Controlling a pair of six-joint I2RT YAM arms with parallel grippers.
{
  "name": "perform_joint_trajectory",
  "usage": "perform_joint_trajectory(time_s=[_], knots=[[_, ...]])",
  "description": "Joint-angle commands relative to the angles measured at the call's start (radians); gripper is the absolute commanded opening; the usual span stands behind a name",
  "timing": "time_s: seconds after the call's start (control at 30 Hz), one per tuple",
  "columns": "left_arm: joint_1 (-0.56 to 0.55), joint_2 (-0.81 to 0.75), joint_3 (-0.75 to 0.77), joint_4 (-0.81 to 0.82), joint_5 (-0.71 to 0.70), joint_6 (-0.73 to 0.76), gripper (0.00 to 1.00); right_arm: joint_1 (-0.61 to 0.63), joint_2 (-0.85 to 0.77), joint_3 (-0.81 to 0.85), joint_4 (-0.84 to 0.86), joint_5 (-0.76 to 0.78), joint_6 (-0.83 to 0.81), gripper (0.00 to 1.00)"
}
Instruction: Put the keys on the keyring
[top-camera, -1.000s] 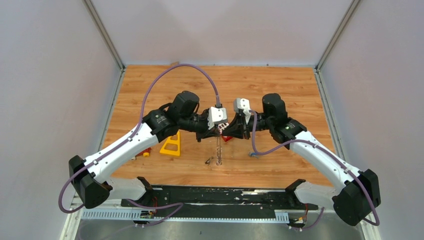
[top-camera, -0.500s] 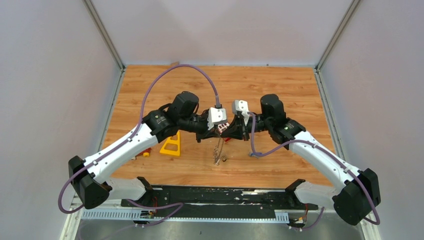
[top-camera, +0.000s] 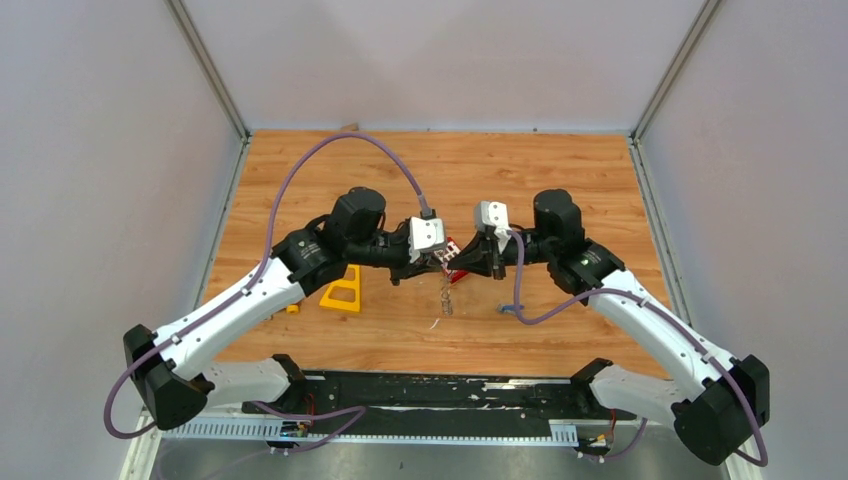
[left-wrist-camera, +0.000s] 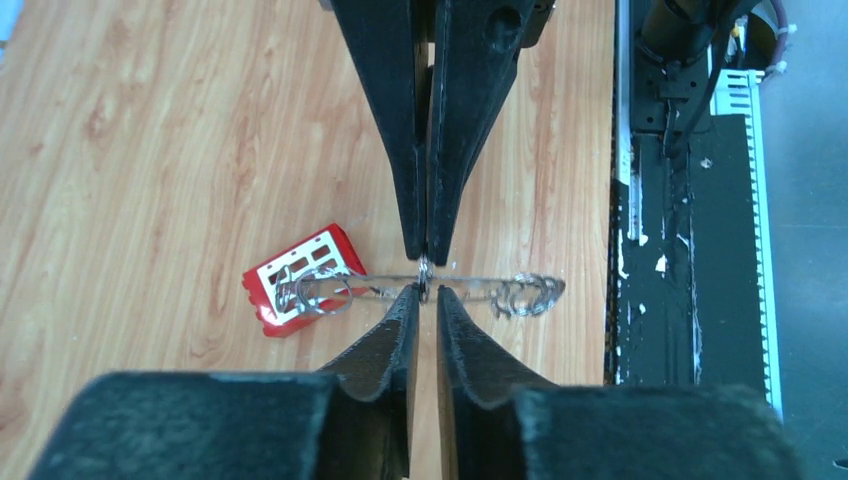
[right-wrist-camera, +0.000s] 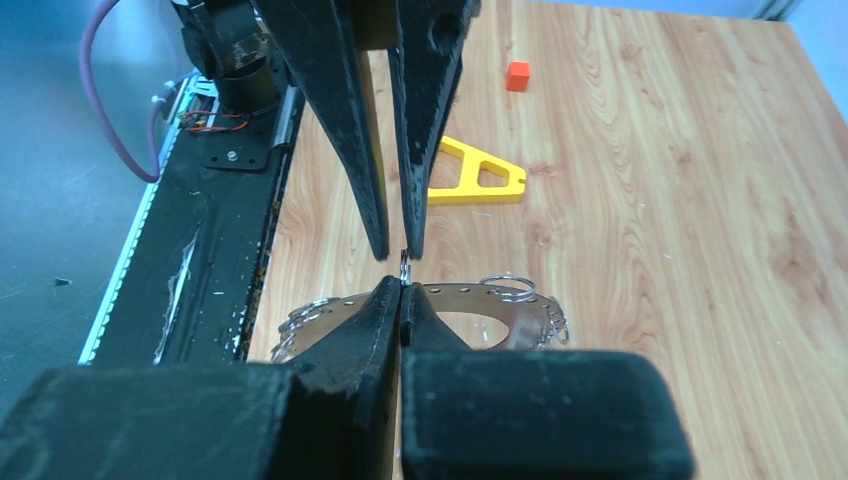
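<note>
The keyring (top-camera: 446, 297), a thin grey metal band fringed with small silvery rings, hangs edge-on below both grippers, which meet tip to tip at mid table. My left gripper (left-wrist-camera: 424, 294) is at its upper rim (left-wrist-camera: 480, 283), jaws nearly closed with a narrow slit. My right gripper (right-wrist-camera: 402, 285) is shut on the same rim (right-wrist-camera: 470, 296), straight opposite. A small bluish key-like thing (top-camera: 503, 310) lies on the table to the right. The black-headed key is not visible.
A red block with white squares (left-wrist-camera: 290, 290) lies just behind the ring, also in the top view (top-camera: 456, 273). A yellow triangular frame (top-camera: 342, 291) sits left of it, also in the right wrist view (right-wrist-camera: 480, 178). An orange cube (right-wrist-camera: 516, 76) lies beyond it.
The right gripper came in against the left gripper's tips. Both grippers then rose slightly with the hanging keyring, which swung along.
</note>
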Motion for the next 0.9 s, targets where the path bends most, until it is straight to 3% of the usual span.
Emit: perform_joint_trajectory(time_s=[0.0,0.43,0.67,0.87], knots=[[0.0,-0.039,-0.001,0.054,-0.009,-0.004,0.23,-0.033,-0.039,0.014,0.001,-0.013,-0.019,0.0],[0.051,-0.118,-0.042,0.091,0.027,0.041,0.63,-0.083,-0.055,0.003,0.034,-0.081,0.039,0.0],[0.054,-0.205,-0.122,0.099,0.137,0.241,0.66,-0.088,-0.05,0.036,-0.02,-0.246,0.0,0.0],[0.054,-0.23,-0.165,0.072,0.242,0.391,0.66,-0.081,-0.03,0.094,-0.224,-0.419,-0.21,0.0]])
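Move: The metal keyring hangs between my fingertips, its middle about 5 cm straight below each hand, neither ahead nor to either side. My right fingers are shut on a small ring at its top. On the table, some 25 cm below my left hand, the red block lies about 9 cm ahead and 2 cm to the right, and the blue key lies about 15 cm to the right and 2 cm back. My left fingers, already slightly parted, spread wide around the keyring's small ring, and I ease that hand up about 2 cm, then left about 3 cm and back towards my base, rolling the wrist some 15 degrees. My right hand keeps its pinch, drawing right about 2 cm and edging forward, then pulling back about 3.5 cm as it turns slightly counter-clockwise. ##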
